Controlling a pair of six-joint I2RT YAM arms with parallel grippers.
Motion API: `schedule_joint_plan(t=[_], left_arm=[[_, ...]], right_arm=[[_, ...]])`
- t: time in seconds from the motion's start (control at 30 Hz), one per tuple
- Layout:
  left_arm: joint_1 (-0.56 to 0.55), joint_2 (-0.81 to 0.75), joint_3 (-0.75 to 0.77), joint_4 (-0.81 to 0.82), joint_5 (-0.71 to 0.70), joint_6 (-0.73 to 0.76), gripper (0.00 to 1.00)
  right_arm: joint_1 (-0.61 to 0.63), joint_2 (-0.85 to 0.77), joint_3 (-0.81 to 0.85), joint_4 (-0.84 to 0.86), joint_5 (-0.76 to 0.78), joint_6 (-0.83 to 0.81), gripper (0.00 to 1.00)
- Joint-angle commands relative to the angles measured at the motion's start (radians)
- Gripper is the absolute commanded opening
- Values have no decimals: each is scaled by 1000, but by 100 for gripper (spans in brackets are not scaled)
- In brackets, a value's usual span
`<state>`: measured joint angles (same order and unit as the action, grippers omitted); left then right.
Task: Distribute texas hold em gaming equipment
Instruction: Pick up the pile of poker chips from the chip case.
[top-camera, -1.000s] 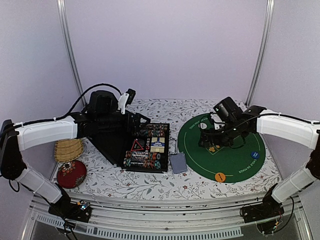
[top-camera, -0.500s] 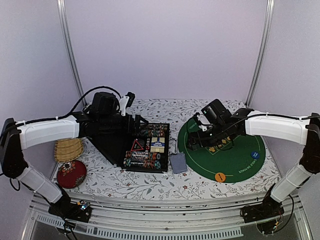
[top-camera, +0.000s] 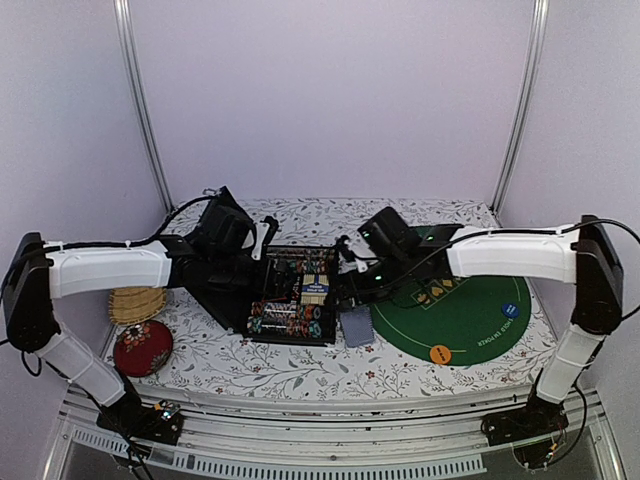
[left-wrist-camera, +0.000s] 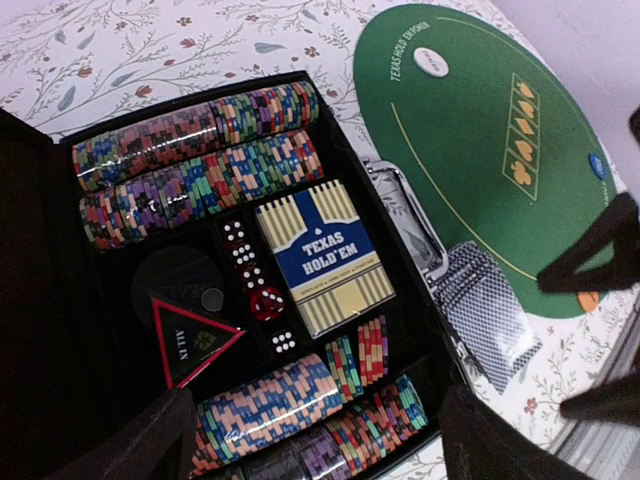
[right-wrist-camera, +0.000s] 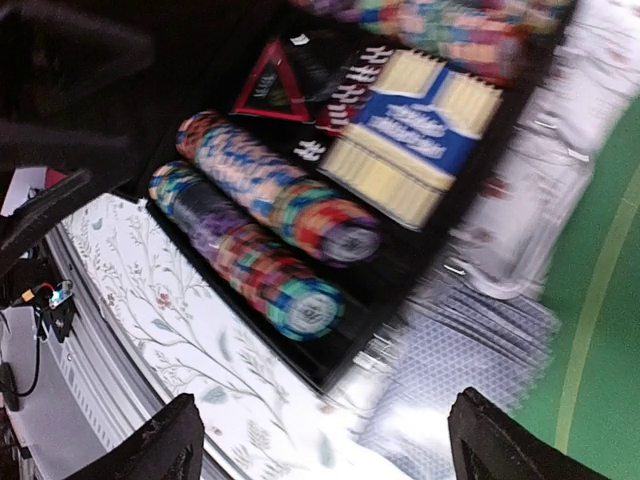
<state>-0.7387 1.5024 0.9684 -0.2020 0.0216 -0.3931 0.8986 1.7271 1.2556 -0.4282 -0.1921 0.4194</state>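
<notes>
Rows of striped poker chips (left-wrist-camera: 200, 170) lie on edge in the open black case (top-camera: 262, 335). Their nearer rows (right-wrist-camera: 270, 200) show blurred in the right wrist view. A grey-blue deck of playing cards (top-camera: 357, 326) lies on the cloth just right of the case (left-wrist-camera: 480, 310). An orange button (top-camera: 440, 353) and a blue button (top-camera: 509, 309) sit on the green mat (top-camera: 470, 320), and a white button (left-wrist-camera: 431, 62) sits at its far end. My left gripper (left-wrist-camera: 325, 450) hovers open over the near chip rows. My right gripper (right-wrist-camera: 335, 440) hangs open above the case's corner and the deck (right-wrist-camera: 470, 340).
Inside the case are a blue and cream Texas Hold'em box (left-wrist-camera: 325, 255), dice (left-wrist-camera: 262, 300) and a red-edged triangle (left-wrist-camera: 190, 340). A wicker basket (top-camera: 137, 303) and a red round cushion (top-camera: 143, 348) sit at the left. Metal posts stand at the back corners.
My right arm has swung left off the green mat to the case's right edge by the deck. My left gripper has moved lower over the case. Both stay open.
</notes>
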Motion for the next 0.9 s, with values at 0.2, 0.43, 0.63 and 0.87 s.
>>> schedule_joint_plan(t=[0.2,0.43,0.63,0.87], left_arm=[[42,-63,-36,22,-52,-14,88],[48,-66,-62,36,-37,-19,88],[51,-55,-58,41,-33,-15,88],[52,-52,-57,40,-35,-13,89]], right_arm=[[140,308,306,-87,121,-2,70],[142,398,371,-134,167,-4,62],[150,439,374,-147,185,-9,61],[152,420,330,-172,239,17,50]])
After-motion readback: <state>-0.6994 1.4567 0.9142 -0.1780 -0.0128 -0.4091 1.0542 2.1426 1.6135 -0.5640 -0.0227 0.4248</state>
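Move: The loose pile of poker chips at the right end of the chip case's nearest row lies about 8 cm left of the right gripper, level fore-and-aft and some 10 cm below. The row behind it ends in more loose chips, 4 cm farther out; the card deck sits 10 cm farther out than the pile. The grey sheet is nearly under the right gripper, 2 cm ahead, 1 cm right. From the left gripper the pile is about 10 cm right, level, 11 cm down. Bring the right gripper down and left over the loose pile: swing left first, then sink, about 8 cm each way, tilting some 15 degrees so the fingers point more steeply down. Narrow the fingers from nearly wide open to about half open as they straddle the pile. Ease the open left gripper a couple of centimetres left, away from the pile. ##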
